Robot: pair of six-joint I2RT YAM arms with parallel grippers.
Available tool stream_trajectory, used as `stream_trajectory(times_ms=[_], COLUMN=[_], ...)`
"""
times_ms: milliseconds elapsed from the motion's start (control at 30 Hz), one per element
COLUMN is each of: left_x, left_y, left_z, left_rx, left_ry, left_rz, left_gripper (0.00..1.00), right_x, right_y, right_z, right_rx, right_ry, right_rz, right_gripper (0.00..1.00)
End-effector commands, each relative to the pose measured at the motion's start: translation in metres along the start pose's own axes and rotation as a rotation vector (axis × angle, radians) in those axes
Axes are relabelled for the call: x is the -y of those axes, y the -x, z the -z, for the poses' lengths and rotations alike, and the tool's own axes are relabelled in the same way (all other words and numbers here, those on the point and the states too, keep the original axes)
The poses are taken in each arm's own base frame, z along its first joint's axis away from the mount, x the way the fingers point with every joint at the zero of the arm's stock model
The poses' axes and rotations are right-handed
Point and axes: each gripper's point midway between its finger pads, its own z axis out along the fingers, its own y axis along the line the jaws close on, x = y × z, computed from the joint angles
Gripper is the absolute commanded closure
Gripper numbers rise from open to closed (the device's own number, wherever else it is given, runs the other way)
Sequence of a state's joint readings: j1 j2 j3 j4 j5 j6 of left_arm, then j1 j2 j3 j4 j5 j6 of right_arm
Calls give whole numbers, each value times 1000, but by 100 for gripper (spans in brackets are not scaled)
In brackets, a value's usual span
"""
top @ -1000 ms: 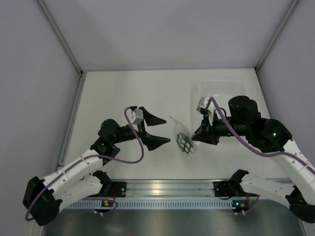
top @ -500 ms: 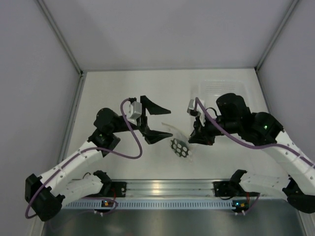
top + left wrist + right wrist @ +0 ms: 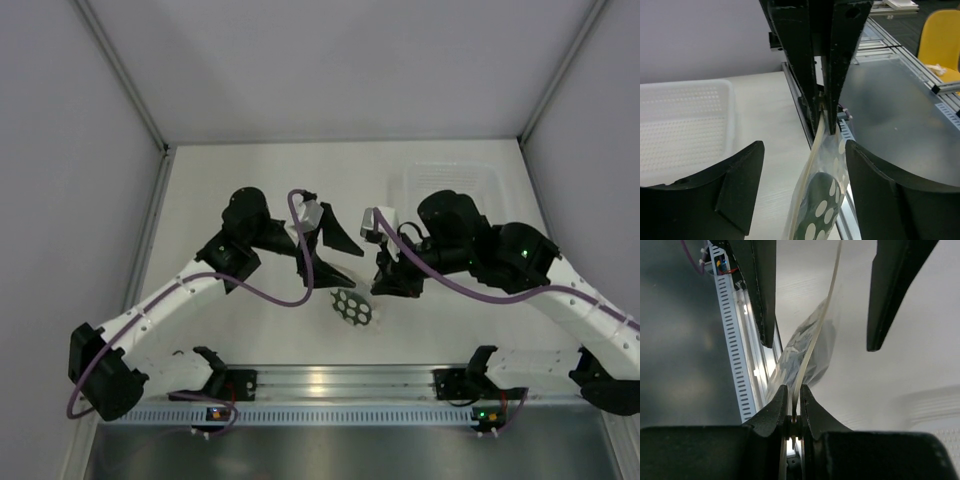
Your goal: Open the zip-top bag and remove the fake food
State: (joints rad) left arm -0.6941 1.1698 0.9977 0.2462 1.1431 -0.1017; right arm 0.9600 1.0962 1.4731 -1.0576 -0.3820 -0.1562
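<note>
The zip-top bag (image 3: 352,306) is a small clear pouch with white spots, hanging above the table between the two arms. The dark green fake food (image 3: 816,202) sits inside its lower part. My right gripper (image 3: 383,283) is shut on the bag's top edge strip; in the right wrist view (image 3: 794,407) the strip runs up from between its closed fingers. My left gripper (image 3: 355,266) is open, one finger on each side of the bag (image 3: 826,165), and neither finger touches it. Its fingers (image 3: 762,290) show on both sides of the bag (image 3: 807,347).
A clear rigid perforated tray (image 3: 455,180) stands at the back right, behind the right arm, and shows in the left wrist view (image 3: 680,125). The metal rail (image 3: 330,385) runs along the near table edge below the bag.
The right gripper has carried the bag to the left and slightly nearer. The left arm has swung right and forward, so its open jaws now straddle the bag.
</note>
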Motion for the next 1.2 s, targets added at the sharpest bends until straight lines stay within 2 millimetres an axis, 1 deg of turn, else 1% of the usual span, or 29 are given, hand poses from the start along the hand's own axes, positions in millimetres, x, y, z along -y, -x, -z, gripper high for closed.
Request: stream_trajectory(times_ms=[0,67,167,200,267,333,400,433,467,500,600,633,700,733,767,800,833,867,900,933,967,1000,1033,1067,1100,1133,1167], left_x=[22,23,21,20,17,9,2,-1,-2,-3,-5,-4,-3,-2,2,4,6,10,10,11,11,9,10,11,11,12,12], left_y=[-1,-3,-7,-10,-16,-22,-26,-30,-30,-28,-26,-24,-23,-25,-21,-21,-22,-17,-15,-15,-13,-12,-11,-9,-8,-8,-8], left_z=[3,2,1,0,0,-1,-2,-1,-2,-2,-3,-3,-1,0,2,4,5,6,7,7,8,8,8,9,9,9,9], left_rx=[-13,-19,-25,-30,-37,-45,-52,-66,-67,-65,-63,-61,-59,-59,-52,-50,-50,-42,-40,-38,-36,-34,-33,-30,-29,-29,-28], left_ry=[-122,-145,-149,-152,-145,-108,-74,-55,-55,-49,-43,-46,-33,-27,-17,-13,-11,-10,-6,-3,6,20,19,20,21,21,20], left_rz=[-13,4,35,51,79,100,91,109,106,103,102,94,73,68,45,27,25,8,6,4,2,2,3,-1,0,1,1], left_gripper=[31,38,40,44,43,42,44,48,56,76,95,100,100,100,100,100,100,100,100,100,100,100,100,100,100,100,100], right_x=[0,-1,1,2,5,5,2,1,1,3,9,11,17,20,23,25,24,26,29,34,38,42,43,45,47,42,34], right_y=[16,19,20,22,24,25,26,25,26,25,33,40,43,45,53,48,51,61,54,56,63,52,52,51,46,48,48], right_z=[6,6,6,6,7,8,7,6,6,4,2,1,0,2,3,-1,5,8,1,12,17,13,27,33,29,44,46], right_rx=[36,41,46,50,56,58,55,46,46,40,67,97,123,139,182,181,221,282,285,334,390,390,443,476,507,582,607], right_ry=[-21,-20,-32,-41,-59,-55,-38,-35,-37,-41,-69,-81,-112,-137,-156,-162,-176,-194,-204,-254,-288,-309,-337,-356,-357,-349,-310], right_rz=[40,47,51,54,58,60,60,57,60,58,66,71,77,75,79,71,58,55,34,-13,-28,-81,-119,-140,-160,-184,-175], right_gripper=[100,100,100,100,100,100,100,100,100,100,100,100,100,100,95,88,54,49,49,45,44,43,41,41,41,42,42])
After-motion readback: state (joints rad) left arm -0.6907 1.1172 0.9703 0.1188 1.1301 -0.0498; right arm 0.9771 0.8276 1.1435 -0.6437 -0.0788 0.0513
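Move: The left hand, fingers well open, is over the bag's zip strip: the strip's middle lies about 4 cm below it and 1 cm back. The right fingers already pinch the strip's other end, some 4 cm back, 4 cm to the right and 2 cm lower than the left hand; the fake food hangs in the bag, about 4 cm back, 1 cm left and 9 cm below. From the right hand the strip's middle is roughly 3 cm ahead, 4 cm left and 1 cm lower. The left hand sinks about 4 cm onto the zip strip, easing back a centimetre and then forward again on the way, shuts its fingers to pinch the strip beside the right hand's grip, and then rises some 2 cm with the strip held. The right hand keeps its pinch, creeping forward, until the left has closed, then opens a little over half way and lets go, ending about 4 cm farther forward while its wrist turns some 25 degrees, clockwise and with its left side rising. ##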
